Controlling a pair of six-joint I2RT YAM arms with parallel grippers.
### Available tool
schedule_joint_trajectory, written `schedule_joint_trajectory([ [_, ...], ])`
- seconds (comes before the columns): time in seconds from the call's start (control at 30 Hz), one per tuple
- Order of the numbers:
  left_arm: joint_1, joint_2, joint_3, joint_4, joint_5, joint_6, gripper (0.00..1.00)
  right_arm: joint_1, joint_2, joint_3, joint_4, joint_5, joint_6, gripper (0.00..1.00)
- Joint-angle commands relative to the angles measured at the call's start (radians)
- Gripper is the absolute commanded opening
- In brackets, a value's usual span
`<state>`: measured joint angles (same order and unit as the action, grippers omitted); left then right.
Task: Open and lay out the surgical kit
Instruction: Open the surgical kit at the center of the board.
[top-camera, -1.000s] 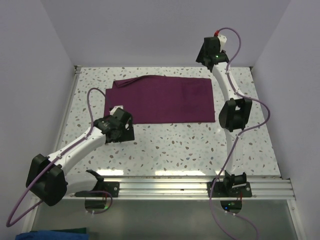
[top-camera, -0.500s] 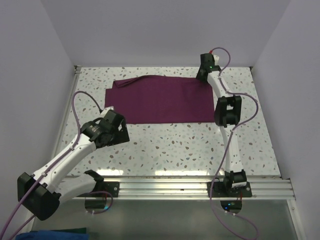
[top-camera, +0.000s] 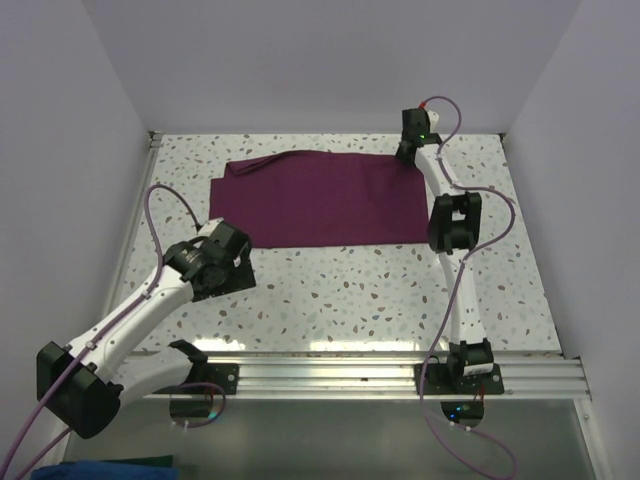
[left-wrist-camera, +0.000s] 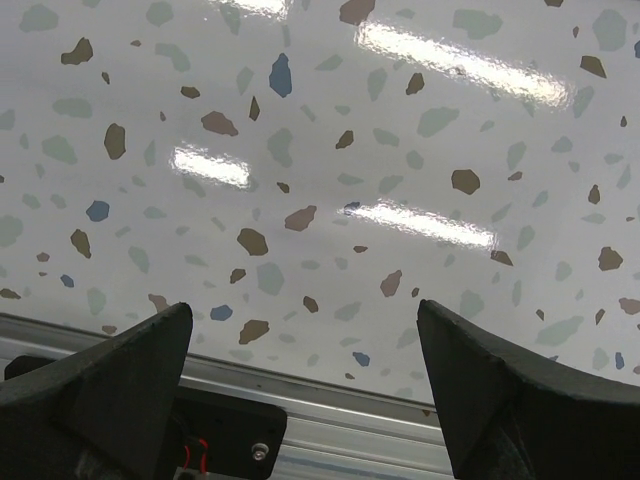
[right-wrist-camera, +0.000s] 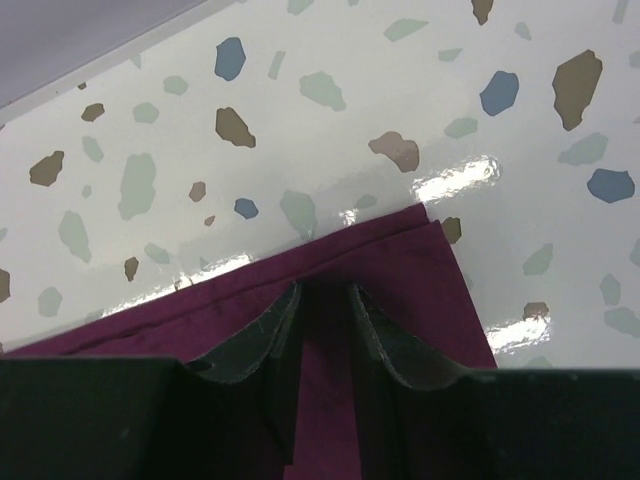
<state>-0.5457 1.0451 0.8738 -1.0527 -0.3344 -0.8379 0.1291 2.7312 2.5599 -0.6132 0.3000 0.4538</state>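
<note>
The surgical kit shows as a dark purple-maroon cloth wrap (top-camera: 320, 200), lying flat and folded across the far half of the table. My right gripper (top-camera: 408, 150) is down at the wrap's far right corner. In the right wrist view its fingertips (right-wrist-camera: 282, 318) rest on the cloth (right-wrist-camera: 420, 270), just inside the folded edge. The right gripper (right-wrist-camera: 325, 290) stands a narrow gap apart with cloth showing between its jaws. My left gripper (top-camera: 235, 272) hovers wide open over bare table, near the wrap's near left corner. It (left-wrist-camera: 305, 320) holds nothing.
The speckled tabletop (top-camera: 380, 290) runs from the wrap to the aluminium rail (top-camera: 400, 365) at the near edge, also seen in the left wrist view as a rail (left-wrist-camera: 330, 430). Walls close in the left, far and right sides. A loose cloth flap (top-camera: 250, 165) sits at the wrap's far left.
My right arm has swung down and inward onto the wrap's far right corner, and its jaws have narrowed. My left arm has drawn back from the wrap's near left corner toward the rail.
</note>
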Motion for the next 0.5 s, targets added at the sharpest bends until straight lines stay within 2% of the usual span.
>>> schedule_joint_trajectory([
  [0.0,-0.003,0.021,0.007,-0.013,-0.028,-0.030,0.98,-0.005,0.025,0.008,0.012,-0.016,0.016,0.27],
  [0.27,-0.003,0.069,0.005,0.042,-0.026,-0.017,0.99,-0.006,-0.021,-0.041,-0.030,0.013,0.006,0.01],
  [0.47,-0.003,0.096,0.007,0.083,-0.020,0.008,0.99,-0.005,-0.053,-0.049,-0.022,0.005,0.013,0.00],
])
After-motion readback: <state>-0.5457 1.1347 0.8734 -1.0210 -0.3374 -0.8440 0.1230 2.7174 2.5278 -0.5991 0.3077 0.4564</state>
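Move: The far edge of the kit's wrap, near its right end, lies about 1 cm ahead of the right gripper and roughly 1 cm below. The wrap's far right corner is some 5 cm to that gripper's right and 2 cm ahead; the board's far rim is about 9 cm straight ahead. From the left gripper the part to pinch lies about 48 cm ahead, 46 cm to the right and 9 cm lower. Keep the right gripper down at the wrap's far edge, pointing forward and down, and close its fingers from about a third open to shut, pinching the purple cloth just inside the far right corner; let the hand drift barely half a centimetre to the right meanwhile. Sink the open left gripper about 1.5 cm over the bare near part of the board. ##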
